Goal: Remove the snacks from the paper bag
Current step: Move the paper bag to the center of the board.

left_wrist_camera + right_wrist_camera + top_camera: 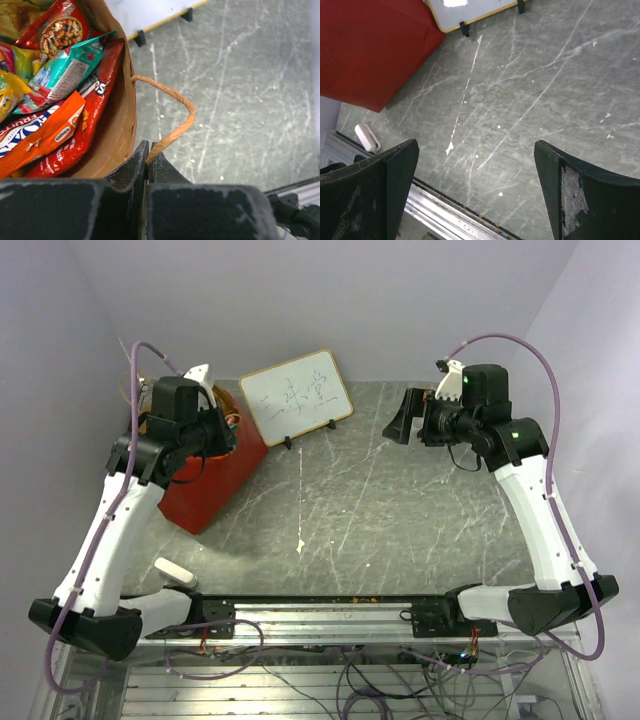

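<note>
The red paper bag (pixel 215 480) stands at the table's left, its brown inside (pixel 117 125) showing in the left wrist view. Several snacks lie inside it: a teal packet (pixel 67 70), an orange packet (pixel 47 137) and red packets (pixel 100 100). My left gripper (pixel 148 150) is at the bag's rim, shut on its thin loop handle (pixel 185 107). My right gripper (pixel 405 420) hovers over the table's right part, well away from the bag. It is open (pixel 476 145) with nothing between its fingers. The bag's red outside (pixel 370 50) shows in the right wrist view.
A white framed writing board (pixel 297 395) stands at the back, just right of the bag. A small white object (pixel 175 572) lies near the front left edge. The metal rail (pixel 320 605) runs along the table's near edge.
</note>
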Available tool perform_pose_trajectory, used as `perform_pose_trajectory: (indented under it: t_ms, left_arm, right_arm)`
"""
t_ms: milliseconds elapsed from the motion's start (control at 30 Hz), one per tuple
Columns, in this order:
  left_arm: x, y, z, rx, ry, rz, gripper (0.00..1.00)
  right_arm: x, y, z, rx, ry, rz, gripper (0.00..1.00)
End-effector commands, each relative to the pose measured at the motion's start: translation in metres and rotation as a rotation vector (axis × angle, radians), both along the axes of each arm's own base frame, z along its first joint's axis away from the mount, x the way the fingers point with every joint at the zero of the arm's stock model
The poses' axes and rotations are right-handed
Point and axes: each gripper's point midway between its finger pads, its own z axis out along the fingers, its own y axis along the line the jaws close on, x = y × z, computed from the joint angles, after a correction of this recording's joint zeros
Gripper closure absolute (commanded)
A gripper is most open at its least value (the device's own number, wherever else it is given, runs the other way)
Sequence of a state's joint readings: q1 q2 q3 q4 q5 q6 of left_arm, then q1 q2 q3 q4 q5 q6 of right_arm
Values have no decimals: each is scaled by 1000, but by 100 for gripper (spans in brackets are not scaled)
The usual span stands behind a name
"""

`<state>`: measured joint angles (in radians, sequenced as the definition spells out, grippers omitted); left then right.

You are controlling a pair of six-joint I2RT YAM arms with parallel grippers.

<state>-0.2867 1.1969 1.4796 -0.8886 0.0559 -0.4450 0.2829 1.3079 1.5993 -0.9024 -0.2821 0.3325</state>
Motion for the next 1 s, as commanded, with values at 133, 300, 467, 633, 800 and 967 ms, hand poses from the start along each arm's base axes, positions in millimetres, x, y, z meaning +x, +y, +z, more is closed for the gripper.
perform_pose_trajectory:
  t_ms: [133,300,467,633,800,967]
  left_arm:
    - [-43,-57,51,-237,-89,-98,93]
    - [-55,-105,50,-283,-87,-168,93]
    - [-70,-176,46,-233,-81,-284,93]
    - [-63,-219,37,-223,-62,-323,93]
    - [-59,-239,36,-222,-63,-379,86]
    - [-64,-226,40,-164,-54,-385,59]
  right_arm:
    - [-21,10,3,70,3,52,0]
    - [-29,10,1,78,15,58,0]
    - [-36,6,-3,64,30,50,0]
    - [-41,0,-4,52,39,24,0]
    - [-42,-1,-4,67,51,1,0]
    - [-41,17,-7,131,93,70,0]
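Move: The centre of the marble board, where the bag is being taken, lies about 19 cm to the right of the left hand, level with it fore and aft, and some 30 cm below. The paper bag's middle is roughly 9 cm to this hand's left, level with it, 17 cm down; the whiteboard stands some 18 cm ahead and 15 cm right; the eraser lies 20 cm back and 12 cm left. From the right hand, the board's centre is about 15 cm left. Back and to the right at first, then swiftly almost straight right, the left hand keeps its pinch on the bag's right-hand handle and hauls the bag towards the board's centre, some 22 cm sideways, turning about 20 degrees clockwise. It ends slightly forward of its farthest-back point, and as it stops the fingers part around the handle. The right hand, open and empty, eases back about 4 cm. ##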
